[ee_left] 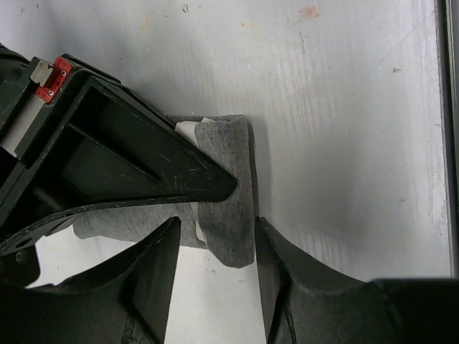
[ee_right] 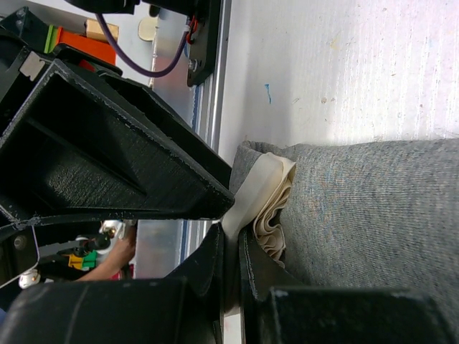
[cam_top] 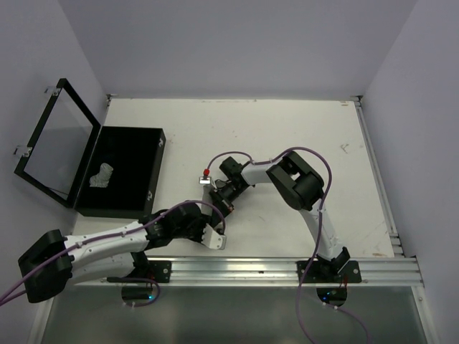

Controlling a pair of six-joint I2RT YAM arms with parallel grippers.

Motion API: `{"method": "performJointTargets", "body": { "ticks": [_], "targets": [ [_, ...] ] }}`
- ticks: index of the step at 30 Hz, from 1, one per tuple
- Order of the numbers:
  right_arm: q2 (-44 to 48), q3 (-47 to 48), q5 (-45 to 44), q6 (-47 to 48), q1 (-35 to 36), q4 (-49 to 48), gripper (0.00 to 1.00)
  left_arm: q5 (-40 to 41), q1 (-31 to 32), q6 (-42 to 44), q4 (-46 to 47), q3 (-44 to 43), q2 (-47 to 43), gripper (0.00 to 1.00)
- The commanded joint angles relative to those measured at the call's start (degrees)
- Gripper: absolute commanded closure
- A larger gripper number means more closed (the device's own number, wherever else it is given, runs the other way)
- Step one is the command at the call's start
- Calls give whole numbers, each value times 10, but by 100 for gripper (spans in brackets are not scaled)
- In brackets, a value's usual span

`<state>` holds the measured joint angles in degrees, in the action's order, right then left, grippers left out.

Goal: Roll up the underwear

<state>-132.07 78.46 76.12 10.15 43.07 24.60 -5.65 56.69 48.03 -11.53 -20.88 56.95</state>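
Observation:
A heather grey underwear [ee_left: 231, 204] lies folded on the white table between the two arms. My left gripper [ee_left: 215, 247] is open, its fingertips either side of the cloth's near end. My right gripper [ee_right: 233, 240] is shut on the cream waistband [ee_right: 259, 192] at the edge of the same grey underwear [ee_right: 373, 215], and it reaches over the cloth from the left in the left wrist view. In the top view both grippers meet near the table's front middle and hide this garment. Another rolled grey underwear [cam_top: 101, 176] lies in the black box.
A flat black box [cam_top: 136, 154] with its hinged lid [cam_top: 57, 143] standing open sits at the left of the table. An aluminium rail [cam_top: 272, 269] runs along the near edge, and white walls close in the table's sides and back.

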Motion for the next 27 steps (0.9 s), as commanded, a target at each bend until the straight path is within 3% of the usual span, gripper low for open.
{"method": "performJointTargets", "body": {
  "ticks": [1, 7, 10, 12, 14, 17, 24, 27],
  "targets": [
    [-63, -31, -119, 51, 1, -21, 100, 6, 0, 5, 41, -7, 11, 50],
    [-72, -24, -117, 47, 1, -20, 100, -31, 0, 30, 63, 5, 47, 52],
    [-71, -23, -117, 50, 1, -15, 100, -51, 1, 44, 61, 4, 69, 59],
    [-67, -22, -118, 51, 1, -14, 100, -61, 1, 51, 46, -4, 90, 69],
    [-61, -16, -118, 52, -3, -3, 100, -75, 1, 57, 21, -12, 101, 85],
    [-45, 5, -128, 46, -13, 15, 80, -98, 1, 58, -30, -31, 121, 100],
    [8, 111, -156, 29, -87, 77, 45, -158, 0, 53, -152, -109, 224, 100],
    [49, 132, -178, 20, -123, 89, 42, -192, -6, 50, -184, -142, 258, 100]
  ]
}}
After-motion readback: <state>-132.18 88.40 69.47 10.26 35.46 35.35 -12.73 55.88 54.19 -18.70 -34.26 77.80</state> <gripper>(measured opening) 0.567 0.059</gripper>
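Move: The left hand, fingers half open, hangs over the left end of the underwear's folded near edge; that edge's middle lies about 3 cm to its right, 1 cm back and 2 cm below. The rest of the strip runs outwards, centred some 6 cm ahead and 2 cm right of this hand, and the black box is roughly 17 cm ahead and 28 cm left. The right hand still pinches the folded edge, right at its fingertips; the strip's middle lies about 6 cm ahead of it. The left hand sinks about 2 cm with its fingers astride the left end of the underwear's folded edge, shuts them to pinch it, then shifts some 2 cm to the right while the wrist tilts and turns some 15 degrees. The right hand keeps its pinch on the same edge until the left has closed, then opens to a little over half and comes free, going forward about 7 cm with a slight rise, out along the strip towards its far part. ##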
